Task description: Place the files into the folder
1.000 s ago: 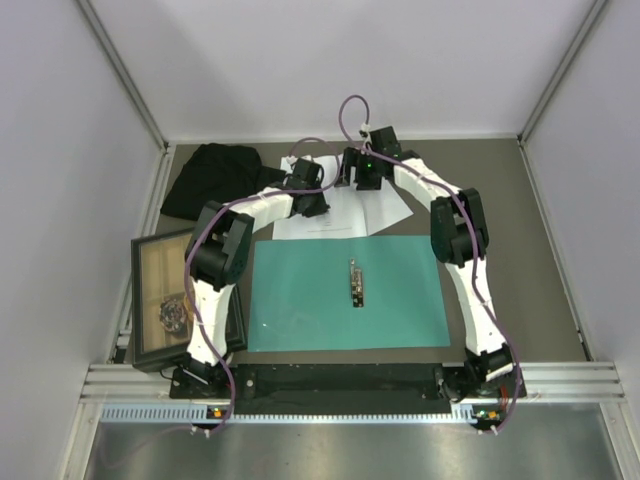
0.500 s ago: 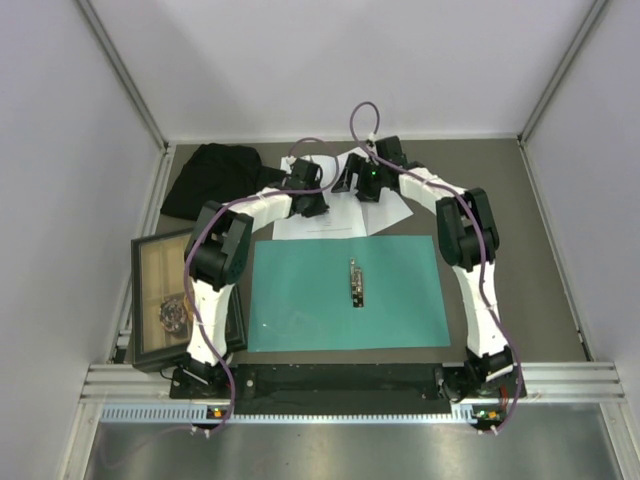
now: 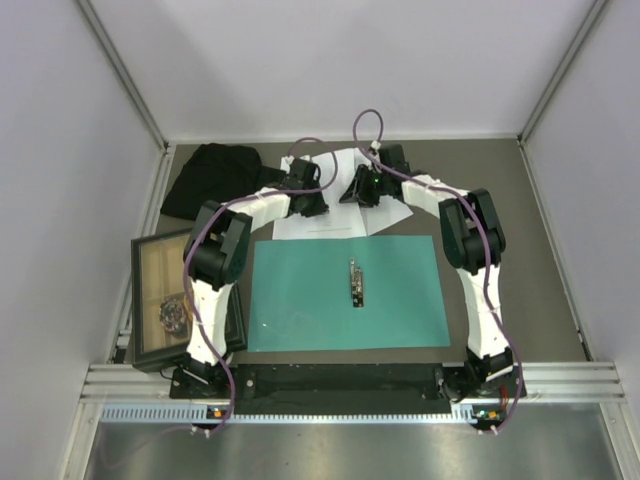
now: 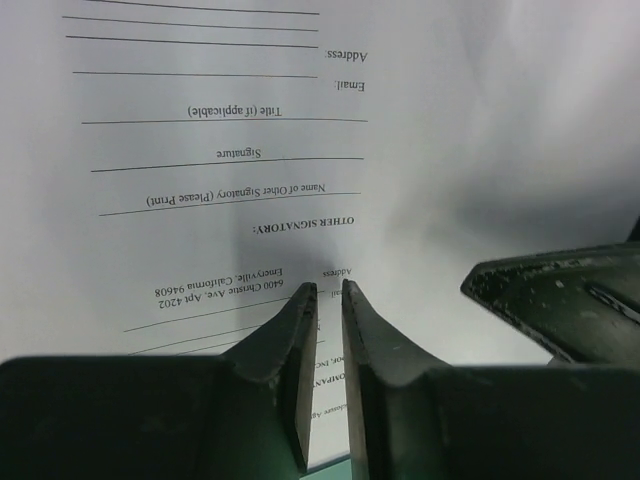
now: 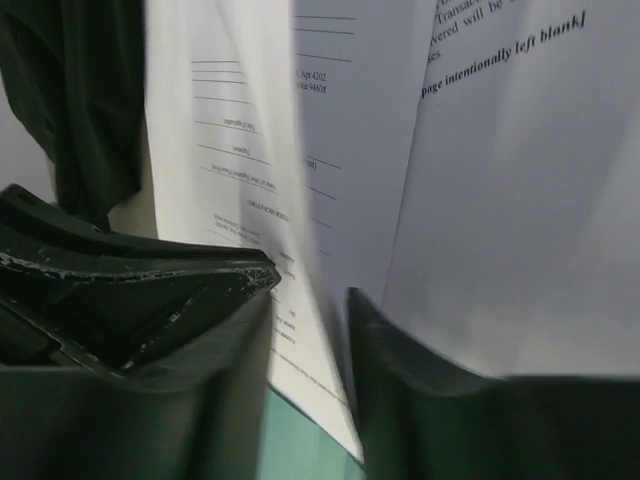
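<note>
The teal folder (image 3: 345,292) lies flat at the table's middle with a metal clip (image 3: 355,281) on it. The files (image 3: 322,226) are white printed sheets spread just behind its far edge. My left gripper (image 3: 308,204) rests tip-down on a sheet (image 4: 230,150), its jaws (image 4: 326,288) parted by only a narrow slit with nothing in it. Close to its right, my right gripper (image 3: 360,189) is open (image 5: 311,290) over the sheets. A lifted, curling sheet (image 5: 500,200) rises beside its right finger (image 5: 400,380). A strip of folder (image 5: 300,445) shows below.
A black cloth (image 3: 210,178) lies at the far left. A dark-framed wooden tray (image 3: 160,262) with small items stands left of the folder. Pale walls close in the table on three sides. The right gripper's finger (image 4: 560,300) sits close beside my left one.
My right gripper has shifted nearer, and its jaws have narrowed. The left arm stays put.
</note>
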Available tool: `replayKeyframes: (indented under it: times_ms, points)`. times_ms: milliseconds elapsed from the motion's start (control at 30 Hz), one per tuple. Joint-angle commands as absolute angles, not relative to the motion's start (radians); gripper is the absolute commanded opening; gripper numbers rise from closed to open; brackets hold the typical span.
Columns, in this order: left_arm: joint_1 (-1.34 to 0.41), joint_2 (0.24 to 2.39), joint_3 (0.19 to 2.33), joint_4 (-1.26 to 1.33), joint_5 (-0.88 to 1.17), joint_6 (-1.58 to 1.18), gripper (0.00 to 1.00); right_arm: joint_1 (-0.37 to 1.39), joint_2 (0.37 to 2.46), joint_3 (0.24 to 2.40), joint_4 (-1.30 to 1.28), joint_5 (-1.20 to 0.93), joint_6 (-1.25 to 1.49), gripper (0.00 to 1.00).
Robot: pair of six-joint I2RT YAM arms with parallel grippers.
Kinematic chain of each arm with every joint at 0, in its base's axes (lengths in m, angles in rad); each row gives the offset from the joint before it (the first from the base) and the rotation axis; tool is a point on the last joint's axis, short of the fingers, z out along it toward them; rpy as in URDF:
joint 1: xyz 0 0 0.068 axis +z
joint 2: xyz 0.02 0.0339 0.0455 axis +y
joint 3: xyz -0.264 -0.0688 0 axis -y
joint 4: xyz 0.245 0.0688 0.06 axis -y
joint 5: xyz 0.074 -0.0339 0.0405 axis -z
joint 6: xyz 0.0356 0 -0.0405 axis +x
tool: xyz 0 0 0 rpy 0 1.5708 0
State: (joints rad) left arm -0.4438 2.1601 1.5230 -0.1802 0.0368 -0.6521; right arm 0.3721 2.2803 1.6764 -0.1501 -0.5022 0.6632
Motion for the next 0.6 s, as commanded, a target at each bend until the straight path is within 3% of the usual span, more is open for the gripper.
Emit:
replayKeyframes:
  times_ms: [0,33,233,467,567]
  points:
    - [-0.436,2.138,1.528,-0.213,0.113,-0.611,0.27,0.376,2.256,1.802,-0.158,-0.488,0.589,0.19]
    - [-0.434,2.117,1.545,-0.218,0.127,-0.603,0.29,0.376,2.279,1.824,-0.173,-0.486,0.575,0.0]
    - [-0.431,1.938,1.585,-0.273,0.198,-0.548,0.46,0.371,2.278,1.959,-0.271,-0.424,0.479,0.0]
    - [-0.43,1.61,1.471,-0.285,0.262,-0.482,0.61,0.365,2.142,2.068,-0.512,-0.356,0.228,0.0]
    - [-0.428,1.45,1.413,-0.311,0.298,-0.434,0.67,0.365,2.034,1.993,-0.63,-0.383,0.166,0.0]
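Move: The right fingers straddle the raised right edge of the top page; that page's middle lies about 7 cm to their left, level fore and aft, some 3 cm lower. The loose page's visible part is about 4 cm to the right of this hand, and the open folder's middle some 26 cm back, straight behind. The left fingertips rest on the top page, its middle roughly 3 cm ahead of them; the folder lies about 23 cm back and 6 cm right. Pinching the top page's right edge as its fingers shut, the right hand lifts it about 10 cm, going forward first, then easing slightly back and right, while its fingers tip up some 20 degrees. The left hand comes off the page, slowly at first and then fast, rising over 20 cm and drawing back a little towards its base, its fingers spreading and tilting up. ##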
